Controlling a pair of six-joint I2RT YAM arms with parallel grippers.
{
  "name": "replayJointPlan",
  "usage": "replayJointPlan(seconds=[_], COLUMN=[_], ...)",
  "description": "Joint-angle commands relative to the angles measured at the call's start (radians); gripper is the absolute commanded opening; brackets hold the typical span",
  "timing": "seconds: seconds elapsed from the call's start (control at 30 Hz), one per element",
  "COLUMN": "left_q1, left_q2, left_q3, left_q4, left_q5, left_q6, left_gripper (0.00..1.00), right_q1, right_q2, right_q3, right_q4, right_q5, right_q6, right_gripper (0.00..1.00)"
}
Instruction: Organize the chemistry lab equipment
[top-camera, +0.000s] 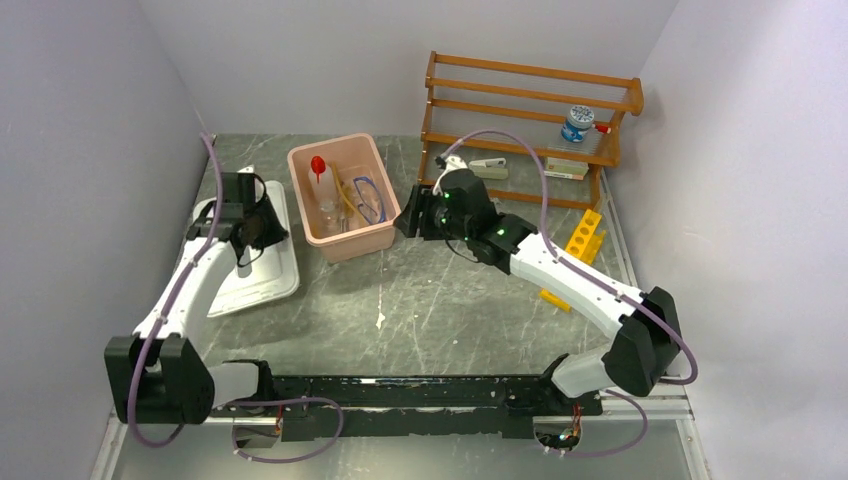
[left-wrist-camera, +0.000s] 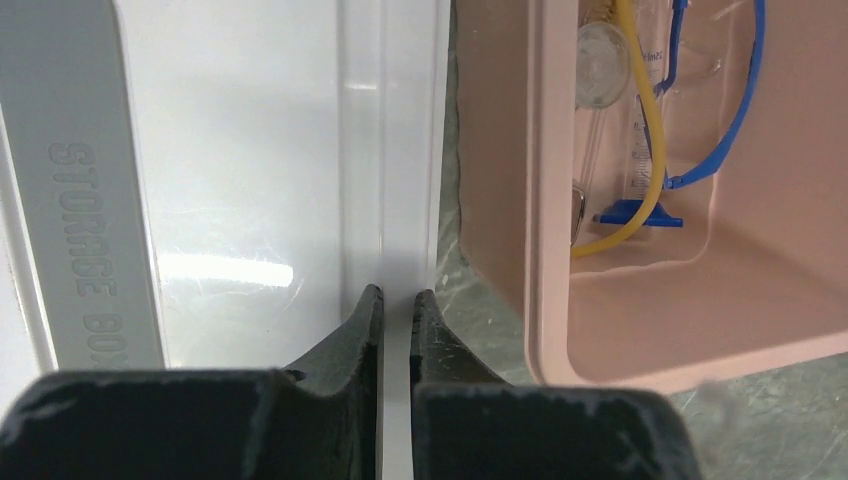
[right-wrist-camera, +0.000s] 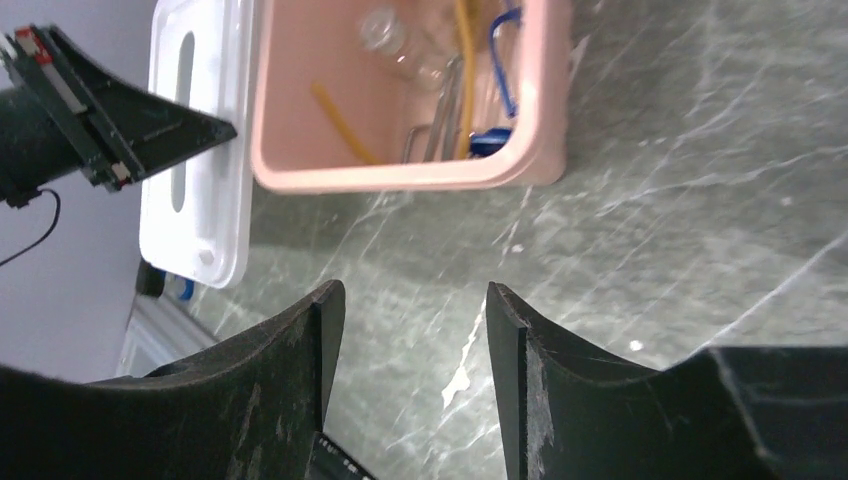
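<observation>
A pink bin (top-camera: 360, 243) at the back centre holds the red-capped wash bottle (top-camera: 318, 165), blue-framed goggles (top-camera: 368, 197) and amber tubing (top-camera: 345, 195). The left wrist view looks into the bin (left-wrist-camera: 500, 150) at the tubing (left-wrist-camera: 650, 130), the goggles (left-wrist-camera: 740, 110) and a blue hexagonal piece (left-wrist-camera: 630, 212). My left gripper (left-wrist-camera: 397, 298) is shut on the raised rim of a white lid (left-wrist-camera: 250, 180) held up left of the bin. My right gripper (right-wrist-camera: 413, 300) hangs open over bare table to the right of the bin (right-wrist-camera: 400, 178). A yellow holed rack (top-camera: 583, 240) lies far right.
A wooden shelf (top-camera: 530, 120) stands at the back right with a blue-lidded jar (top-camera: 577, 122) and small boxes on it. Grey walls close in on both sides. The white lid (top-camera: 265, 270) is held up off the table near the left wall.
</observation>
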Motion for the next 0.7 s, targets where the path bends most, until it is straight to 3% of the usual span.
replayJointPlan(seconds=[0.0, 0.2, 0.4, 0.67], left_q1=[0.014, 0.021, 0.021, 0.02], left_q2=[-0.103, -0.187, -0.244, -0.263], left_q3=[-0.013, 0.037, 0.086, 0.098], left_q4=[-0.016, -0.027, -0.052, -0.049], left_q5=[-0.098, -0.024, 0.155, 0.308], left_q6=[-0.066, -0.077, -0.124, -0.225], left_gripper=[0.05, 0.05, 0.05, 0.05], right_q1=[0.071, 0.163, 0.215, 0.29], right_q2=[0.005, 0.035, 0.089, 0.252], right_q3=[0.05, 0.079, 0.084, 0.211], right_q4=[-0.029, 0.011, 0.149, 0.176], right_q5=[-0.006, -0.026, -0.178, -0.199], right_q6=[0.03, 0.031, 0.089, 0.122], right_gripper=[0.57, 0.59, 0.69, 0.8])
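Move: The left hand already grips the right edge of the storage box lid, whose middle is about 9 cm to its left, 2 cm back and 4 cm below. The pink box it belongs on sits some 13 cm to the hand's right, 10 cm ahead and 8 cm below, with the red-capped bottle inside about 7 cm right and 11 cm ahead. From the empty right hand, the lid's middle is roughly 37 cm left, level fore and aft and 13 cm lower; the box is about 15 cm left, 12 cm ahead and 17 cm lower. The left hand keeps its pinch on the lid's right edge and lifts it about 10 cm, drawing back slightly and, late on, swinging a little to the right, while the wrist tips the fingers up towards forward and rolls the hand's left side down. Meanwhile the right hand sweeps some 16 cm left and back, around the near side of the pink box towards the lid's near right corner, staying nearly level, turning about 20 degrees counter-clockwise and opening its fingers wider without yet touching the lid. ##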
